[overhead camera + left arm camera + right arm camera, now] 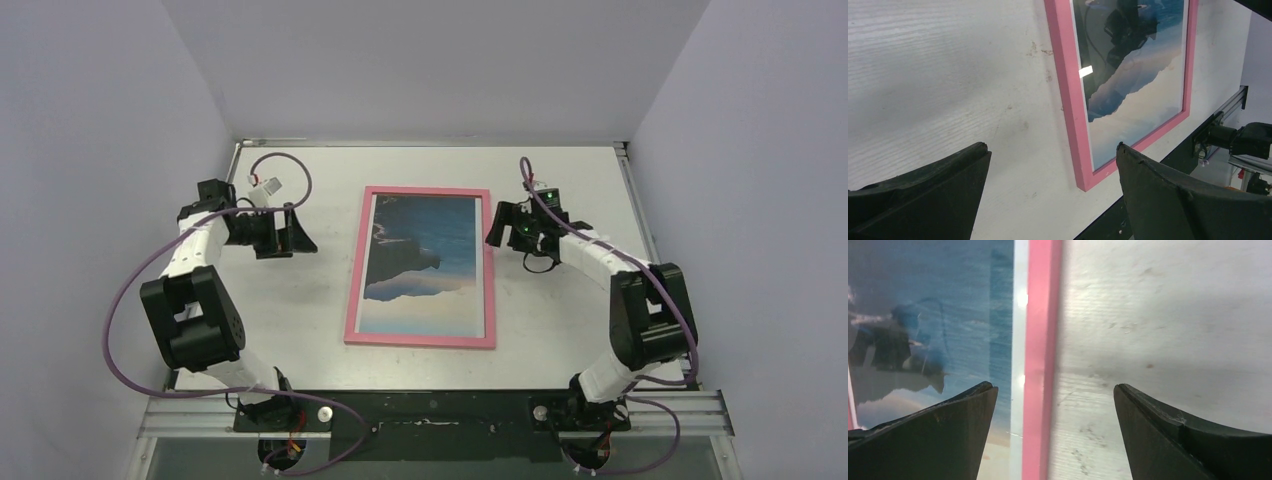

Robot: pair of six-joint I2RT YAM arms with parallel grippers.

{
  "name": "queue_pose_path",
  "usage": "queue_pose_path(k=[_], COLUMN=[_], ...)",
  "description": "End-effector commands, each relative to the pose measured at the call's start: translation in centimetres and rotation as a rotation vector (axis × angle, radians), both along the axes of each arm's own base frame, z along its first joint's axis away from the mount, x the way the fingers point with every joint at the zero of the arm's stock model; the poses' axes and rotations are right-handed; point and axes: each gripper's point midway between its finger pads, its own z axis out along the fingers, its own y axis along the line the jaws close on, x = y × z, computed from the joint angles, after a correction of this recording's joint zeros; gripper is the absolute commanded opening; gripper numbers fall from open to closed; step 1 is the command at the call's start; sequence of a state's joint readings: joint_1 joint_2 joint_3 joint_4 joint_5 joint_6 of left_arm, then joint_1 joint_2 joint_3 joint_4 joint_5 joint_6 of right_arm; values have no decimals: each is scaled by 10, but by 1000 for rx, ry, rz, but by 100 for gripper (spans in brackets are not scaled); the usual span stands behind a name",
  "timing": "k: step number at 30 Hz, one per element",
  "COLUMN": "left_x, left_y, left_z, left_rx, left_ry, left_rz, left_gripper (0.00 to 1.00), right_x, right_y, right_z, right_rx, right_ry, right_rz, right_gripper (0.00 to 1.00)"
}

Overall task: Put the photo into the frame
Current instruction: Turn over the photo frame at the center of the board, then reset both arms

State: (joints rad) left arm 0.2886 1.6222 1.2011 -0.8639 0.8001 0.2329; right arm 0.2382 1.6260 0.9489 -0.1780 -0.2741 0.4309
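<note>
The pink frame (355,270) lies flat, front up, in the middle of the table, with the photo (422,265) of blue sea, a dark headland and pale sky showing inside its rails. My left gripper (297,230) hovers open to the left of the frame, apart from it. In the left wrist view the frame (1068,105) and the photo (1138,85) lie beyond the left gripper (1052,147), which holds nothing. My right gripper (497,225) stands open beside the frame's right rail. In the right wrist view the right gripper (1055,387) straddles that rail of the frame (1040,340) above it, beside the photo (948,315), gripping nothing.
White walls close in the table on three sides. A black metal rail (430,410) with the arm bases runs along the near edge. Purple cables (125,300) loop off both arms. The white tabletop (938,75) shows small stains.
</note>
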Motion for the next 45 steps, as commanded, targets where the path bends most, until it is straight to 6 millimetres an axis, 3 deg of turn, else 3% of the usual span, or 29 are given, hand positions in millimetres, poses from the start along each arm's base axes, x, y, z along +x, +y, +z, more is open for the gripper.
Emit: queue_pose_path(k=[1,6,9,13,15,23,27,33,37,41,45], left_x=[35,63,78,79,80,81,84,82,80,64,38], left_y=[26,56,72,81,77,71,63,55,45,36,17], left_z=[16,13,16,7,3,-30,-26,-27,-25,-16,-10], left_rx=[70,201,237,265,268,305,330,264,312,328,350], left_ry=[-92,-209,-310,-401,-462,-518,-648,-713,-763,-876,-1064], left_rz=[108,294,429,542,515,481,493,559,538,524,503], left_gripper=[96,96,96,96,96,96,96,96,96,96,96], right_x=[22,17,14,-10,-12,-17,-17,-12,-9,-6,-6], right_y=[-53,-110,-141,-166,-169,-178,-178,-182,-193,-199,-190], right_z=[56,67,77,41,30,35,30,28,33,25,24], right_rx=[-145,-300,-353,-467,-479,-450,-445,-502,-508,-477,-474], right_ry=[-173,-280,-451,-475,-456,-599,-629,-657,-698,-688,-725], right_rz=[-166,-416,-551,-599,-602,-667,-670,-632,-662,-667,-599], right_gripper=[90,90,90,90,90,90,90,90,90,90,90])
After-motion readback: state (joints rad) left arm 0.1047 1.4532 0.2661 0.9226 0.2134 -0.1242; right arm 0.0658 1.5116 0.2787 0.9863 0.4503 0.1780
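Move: The pink photo frame already lies flat, photo side up. Its middle is about 18 cm left and 4 cm back of the open right gripper and roughly 5 cm below it; its right bar runs only some 3 cm to that gripper's left, the bar's middle also 4 cm back. From the left gripper, the frame's middle is about 30 cm to the right, level in reach and 10 cm below, its left bar about 14 cm to the right. Swing the open right gripper about 20 cm to the right, away from the frame, arcing up and then back down to its starting height while turning it clockwise and tipping its fingers up. Send the open left gripper forward and left, lower it about 6 cm, then draw it partly back and right, turning it counter-clockwise with fingers tipping up some 40 degrees. ##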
